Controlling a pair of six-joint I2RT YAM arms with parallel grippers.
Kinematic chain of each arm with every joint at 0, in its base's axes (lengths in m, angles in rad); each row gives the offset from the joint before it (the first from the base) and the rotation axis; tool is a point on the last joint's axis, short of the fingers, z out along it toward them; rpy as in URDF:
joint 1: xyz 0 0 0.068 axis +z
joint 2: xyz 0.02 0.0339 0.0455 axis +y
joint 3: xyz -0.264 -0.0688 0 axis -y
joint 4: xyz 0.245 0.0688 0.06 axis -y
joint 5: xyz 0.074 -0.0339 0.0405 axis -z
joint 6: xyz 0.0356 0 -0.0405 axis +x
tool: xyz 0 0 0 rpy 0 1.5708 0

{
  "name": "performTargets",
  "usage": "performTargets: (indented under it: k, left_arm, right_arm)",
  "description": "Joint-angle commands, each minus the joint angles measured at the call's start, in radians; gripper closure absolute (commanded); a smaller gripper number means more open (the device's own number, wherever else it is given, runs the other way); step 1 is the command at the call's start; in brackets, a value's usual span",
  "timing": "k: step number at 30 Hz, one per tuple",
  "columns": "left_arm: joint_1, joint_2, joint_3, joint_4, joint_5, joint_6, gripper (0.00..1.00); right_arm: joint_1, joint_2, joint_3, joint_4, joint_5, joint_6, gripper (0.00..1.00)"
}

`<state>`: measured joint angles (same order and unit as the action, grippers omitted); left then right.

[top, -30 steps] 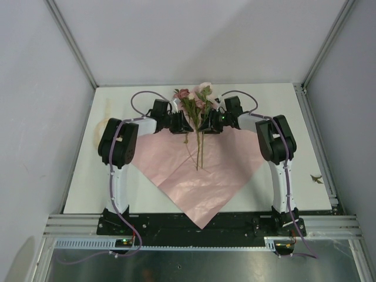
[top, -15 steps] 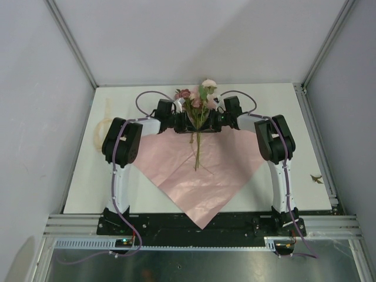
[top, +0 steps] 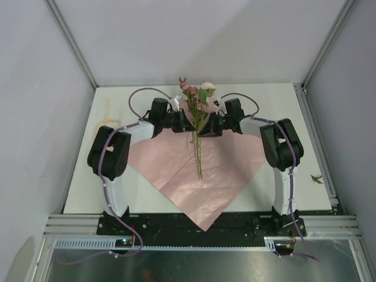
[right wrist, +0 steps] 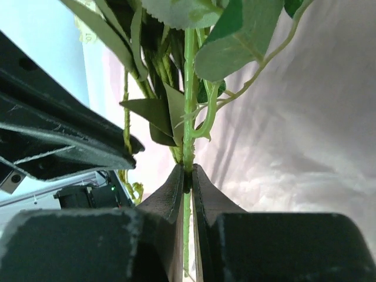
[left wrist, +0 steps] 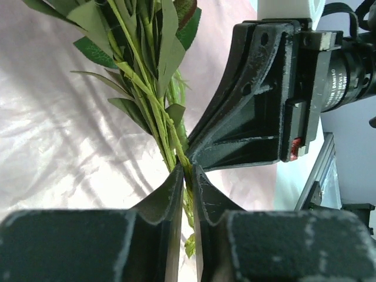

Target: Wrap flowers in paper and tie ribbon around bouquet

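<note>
The flowers (top: 197, 101), pink and dark red roses on thin green stems, stand gathered in one bunch over the far corner of the paper (top: 202, 185). The paper lies flat, pink face up. My left gripper (top: 188, 124) comes in from the left and is shut on several stems (left wrist: 154, 108); in its wrist view the tips (left wrist: 188, 174) pinch them. My right gripper (top: 207, 126) faces it, shut on one thick stem (right wrist: 188, 88) at its tips (right wrist: 187, 174). The ribbon (top: 106, 114) lies at the table's left, partly behind my left arm. The bouquet is in view.
The two grippers almost touch each other; the right one (left wrist: 252, 111) fills the left wrist view. A small dark scrap (top: 317, 178) lies near the table's right edge. Grey walls and metal frame rails close the table (top: 276, 103) in on three sides.
Both grippers have closed on the stems from either side. The spread flowers are now drawn into one upright bunch and raised. My left elbow has swung out to the left.
</note>
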<state>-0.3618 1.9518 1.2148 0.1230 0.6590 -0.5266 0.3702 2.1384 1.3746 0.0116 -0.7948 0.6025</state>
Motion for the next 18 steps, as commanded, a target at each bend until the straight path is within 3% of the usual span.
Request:
performTargets:
  k: [1,17,18]
  left_arm:
    - [-0.012,-0.05,-0.057,0.032,0.012,-0.006,0.85]
    - [-0.011,0.044,-0.105,0.033,0.002,0.038,0.83]
    - [-0.011,0.042,-0.104,0.028,0.001,0.042,0.8]
  right_arm:
    - [0.021,-0.099,-0.059,-0.029,-0.02,-0.013,1.0]
    - [0.026,-0.064,-0.132,-0.083,0.014,-0.053,1.0]
    - [0.027,-0.072,-0.132,-0.087,0.016,-0.054,0.95]
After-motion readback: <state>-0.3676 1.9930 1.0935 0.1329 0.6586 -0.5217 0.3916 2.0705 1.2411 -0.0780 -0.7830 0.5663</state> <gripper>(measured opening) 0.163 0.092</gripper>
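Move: Both hands already pinch the lifted stems side by side: the left has the dusky-pink flowers, the right the pale ones. The middle of the pink paper lies about 10 cm back, 2 cm right and 8 cm below the left hand; from the right hand it is some 9 cm back, 3 cm left and 5 cm below. The dusky-pink blooms stand roughly 13 cm straight ahead of the left hand; the pale blooms sit about 14 cm straight ahead of the right one. Both arms bring the gathered stems down and back towards the middle of the paper, the left mainly sinking, about 6 cm with 3.5 cm back, and its fingers tipping slightly further down, while the right draws back some 5 cm and sinks about 2 cm after a tiny rise. The hands ease a couple of centimetres apart in all; the right keeps its pinch on the bright green stem, and the left fingers stay nearly shut on their thin stem. ##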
